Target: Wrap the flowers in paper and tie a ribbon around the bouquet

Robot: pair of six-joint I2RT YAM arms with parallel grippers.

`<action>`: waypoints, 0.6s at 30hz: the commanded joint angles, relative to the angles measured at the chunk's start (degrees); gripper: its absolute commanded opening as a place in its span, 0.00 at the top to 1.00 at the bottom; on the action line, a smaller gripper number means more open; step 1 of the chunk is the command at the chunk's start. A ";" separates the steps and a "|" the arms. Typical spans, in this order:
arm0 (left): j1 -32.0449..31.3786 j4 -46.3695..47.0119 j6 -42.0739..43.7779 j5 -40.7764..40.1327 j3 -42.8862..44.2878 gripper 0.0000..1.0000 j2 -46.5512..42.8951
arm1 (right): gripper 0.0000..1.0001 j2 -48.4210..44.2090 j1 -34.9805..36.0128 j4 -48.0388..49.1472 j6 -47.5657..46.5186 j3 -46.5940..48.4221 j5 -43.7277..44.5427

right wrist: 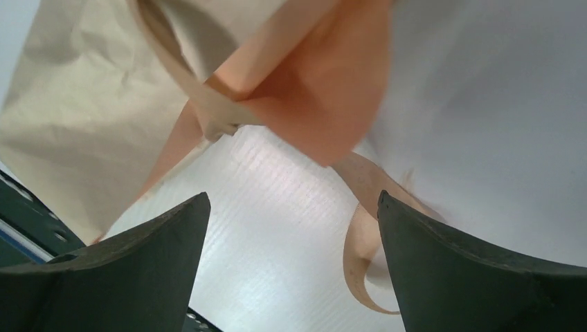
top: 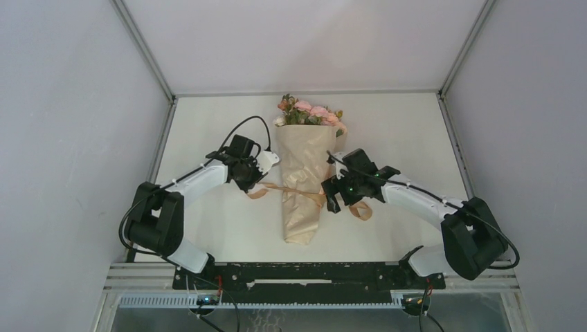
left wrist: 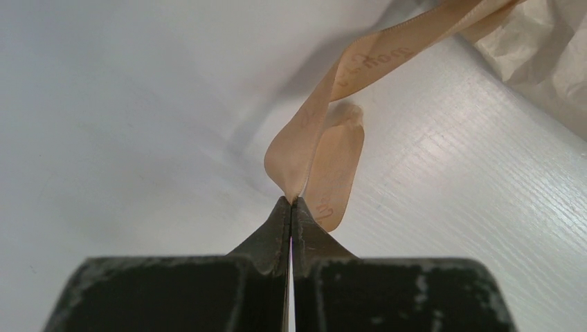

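Note:
Pink flowers (top: 309, 112) stick out of the top of a tan paper (top: 303, 176) cone lying lengthwise on the table. A peach ribbon (top: 297, 192) crosses the cone's narrow part. My left gripper (top: 254, 185) is to the left of the cone and shut on the ribbon (left wrist: 325, 131), which pinches out from the fingertips and runs up to the paper (left wrist: 547, 55). My right gripper (top: 334, 200) hovers at the cone's right side, open, with nothing between its fingers (right wrist: 159, 249). The ribbon's right end (right wrist: 360, 242) curls on the table by the right finger, below a knot of ribbon (right wrist: 228, 117) against the paper (right wrist: 83, 117).
A loose ribbon loop (top: 360, 210) lies on the white table just right of my right gripper. Grey walls (top: 76, 104) close in the table on the left, right and back. A black rail (top: 304, 275) runs along the near edge by the arm bases.

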 commanded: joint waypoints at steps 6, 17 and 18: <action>0.12 1.36 0.86 1.98 -1.27 1.00 -3.92 | 0.05 6.24 3.28 3.50 -20.08 2.58 6.81; 3.80 5.02 -1.66 -3.32 -1.41 1.00 -5.17 | 1.00 11.65 2.56 1.31 -18.47 5.42 6.28; 4.70 6.02 -1.36 -5.42 -1.71 1.00 -5.25 | 1.00 10.40 2.10 0.50 -17.44 5.27 6.58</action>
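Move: The orange paper flap sticking out of the wrap's right side has its tip about 4 cm below the open right fingers and 2 cm ahead. The ribbon crossing lies some 4 cm to the right hand's left, 1 cm back and 3 cm down; the ribbon loop is 5 cm to its right and 3 cm back, on the table. From the left hand, already holding the other ribbon end, the flap is about 21 cm right and 2 cm back. The right fingers close fully from wide open and pinch the orange paper flap beside the ribbon crossing, after the hand sinks about 5 cm towards the flap, eases 2 cm forward and turns roughly 20 degrees, mostly counter-clockwise. The left hand keeps its pinch on the other ribbon end and rises some 1.5 cm, edging forward at the end. ##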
